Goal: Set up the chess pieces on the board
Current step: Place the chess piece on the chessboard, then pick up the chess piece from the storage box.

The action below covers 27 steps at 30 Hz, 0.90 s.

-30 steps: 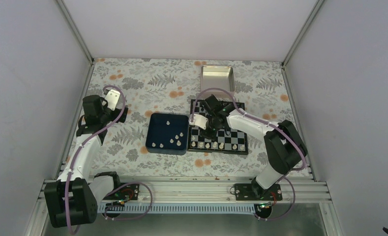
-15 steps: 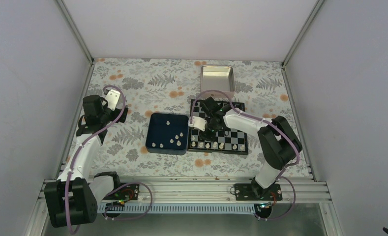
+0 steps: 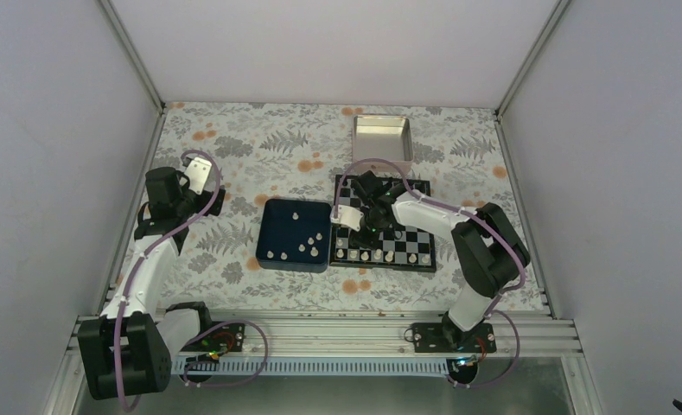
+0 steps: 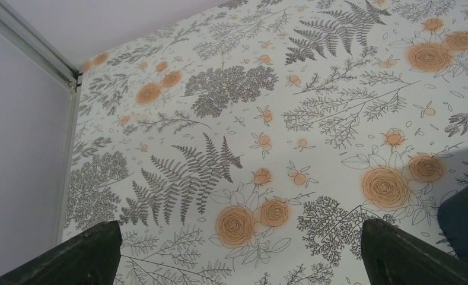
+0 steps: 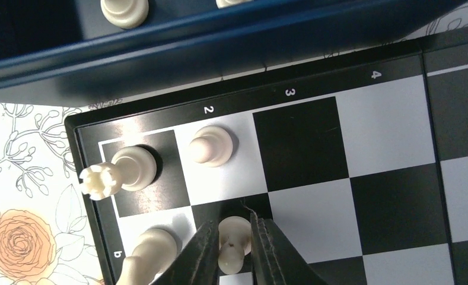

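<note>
The chequered board (image 3: 419, 238) lies right of centre, with a row of white pieces (image 3: 380, 256) along its near edge. My right gripper (image 3: 365, 226) is low over the board's left side. In the right wrist view the right gripper (image 5: 234, 246) is opening around a white pawn (image 5: 234, 234) that stands on a black square of the board (image 5: 385, 178). A white rook (image 5: 127, 169), another pawn (image 5: 212, 145) and a taller white piece (image 5: 148, 249) stand beside it. My left gripper (image 3: 216, 201) is open and empty over the floral cloth (image 4: 237, 249).
A dark blue tray (image 3: 272, 229) with several loose white pieces (image 3: 307, 249) lies just left of the board; its wall (image 5: 219, 35) is close to my right gripper. A silver tin (image 3: 382, 138) stands at the back.
My right arm has shifted a little to the left and lower over the board's left side, then held still. The left arm has not moved.
</note>
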Available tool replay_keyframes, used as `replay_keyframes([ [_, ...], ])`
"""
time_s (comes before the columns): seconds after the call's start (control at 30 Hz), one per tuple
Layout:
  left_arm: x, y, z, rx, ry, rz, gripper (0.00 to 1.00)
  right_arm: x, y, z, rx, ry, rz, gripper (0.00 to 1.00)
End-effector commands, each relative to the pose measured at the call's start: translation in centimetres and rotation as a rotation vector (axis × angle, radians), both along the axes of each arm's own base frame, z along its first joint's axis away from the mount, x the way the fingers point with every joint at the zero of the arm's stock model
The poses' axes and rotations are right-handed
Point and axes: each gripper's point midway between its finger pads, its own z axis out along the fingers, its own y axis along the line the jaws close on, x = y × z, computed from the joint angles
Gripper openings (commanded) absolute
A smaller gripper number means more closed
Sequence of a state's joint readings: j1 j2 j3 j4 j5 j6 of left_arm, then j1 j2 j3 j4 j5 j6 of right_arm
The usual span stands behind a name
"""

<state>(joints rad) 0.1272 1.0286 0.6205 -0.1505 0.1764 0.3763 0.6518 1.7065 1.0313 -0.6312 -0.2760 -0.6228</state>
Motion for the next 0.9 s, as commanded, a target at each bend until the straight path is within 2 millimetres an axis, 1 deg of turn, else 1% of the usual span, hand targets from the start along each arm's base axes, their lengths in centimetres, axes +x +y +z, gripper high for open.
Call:
replay_keyframes([
  [0.0, 0.1, 0.0, -0.2, -0.012, -0.001, -0.002, 1.00, 0.1, -0.4, 0.5, -0.008, -0.002, -0.012, 0.18],
  [0.1, 0.1, 0.0, -0.2, -0.012, -0.001, -0.002, 1.00, 0.9, 0.0, 2.0, 0.003, -0.036, -0.012, 0.26],
  [0.27, 0.1, 0.0, -0.2, -0.011, -0.003, -0.002, 1.00, 2.7, 0.9, 4.9, 0.022, -0.095, -0.008, 0.33],
  [0.37, 0.1, 0.0, -0.1, -0.011, -0.006, -0.002, 1.00, 3.8, 1.8, 6.5, 0.034, -0.118, 0.000, 0.36],
  [0.43, 0.1, 0.0, 0.0, -0.011, -0.008, -0.003, 1.00, 4.7, 2.6, 7.3, 0.039, -0.133, 0.010, 0.37],
  [0.5, 0.1, -0.1, 0.1, -0.012, -0.010, -0.004, 1.00, 5.4, 3.8, 8.2, 0.045, -0.154, 0.025, 0.38],
  [0.6, 0.0, -0.1, 0.1, -0.011, -0.013, -0.005, 1.00, 6.2, 6.3, 9.3, 0.053, -0.189, 0.065, 0.38],
  [0.7, 0.0, 0.0, 0.2, -0.009, -0.016, -0.002, 1.00, 6.4, 8.8, 9.7, 0.063, -0.221, 0.113, 0.40],
  [0.73, 0.0, 0.0, 0.3, -0.010, -0.018, -0.002, 1.00, 6.3, 9.5, 9.3, 0.056, -0.218, 0.129, 0.40],
  [0.77, 0.0, 0.0, 0.2, -0.010, -0.016, -0.002, 1.00, 6.4, 10.3, 9.3, 0.057, -0.224, 0.143, 0.40],
  [0.87, 0.0, -0.1, 0.2, -0.010, -0.016, -0.006, 1.00, 6.7, 11.9, 7.9, 0.029, -0.227, 0.170, 0.40],
])
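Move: The right fingers are just easing open around the white pawn on b2, its middle about 1 cm below the hand point. The next piece, the lone one at the far side of the blue tray, lies some 7 cm ahead and 14 cm left, about 2 cm lower. The a2 pawn stands 3 cm left, level fore and aft, and the b1 piece 3 cm straight back. From the left hand, the lone piece is roughly 22 cm right, 3 cm back and 15 cm below. Hold the right gripper over b2 while its fingers open off the pawn, then lift about 10 cm, moving forward some 7 cm. Swing left about 10 cm across the board's edge and over the blue tray, towards the lone piece. Keep the fingers spreading to under half open, and let their tips tilt forward some 15 degrees. ##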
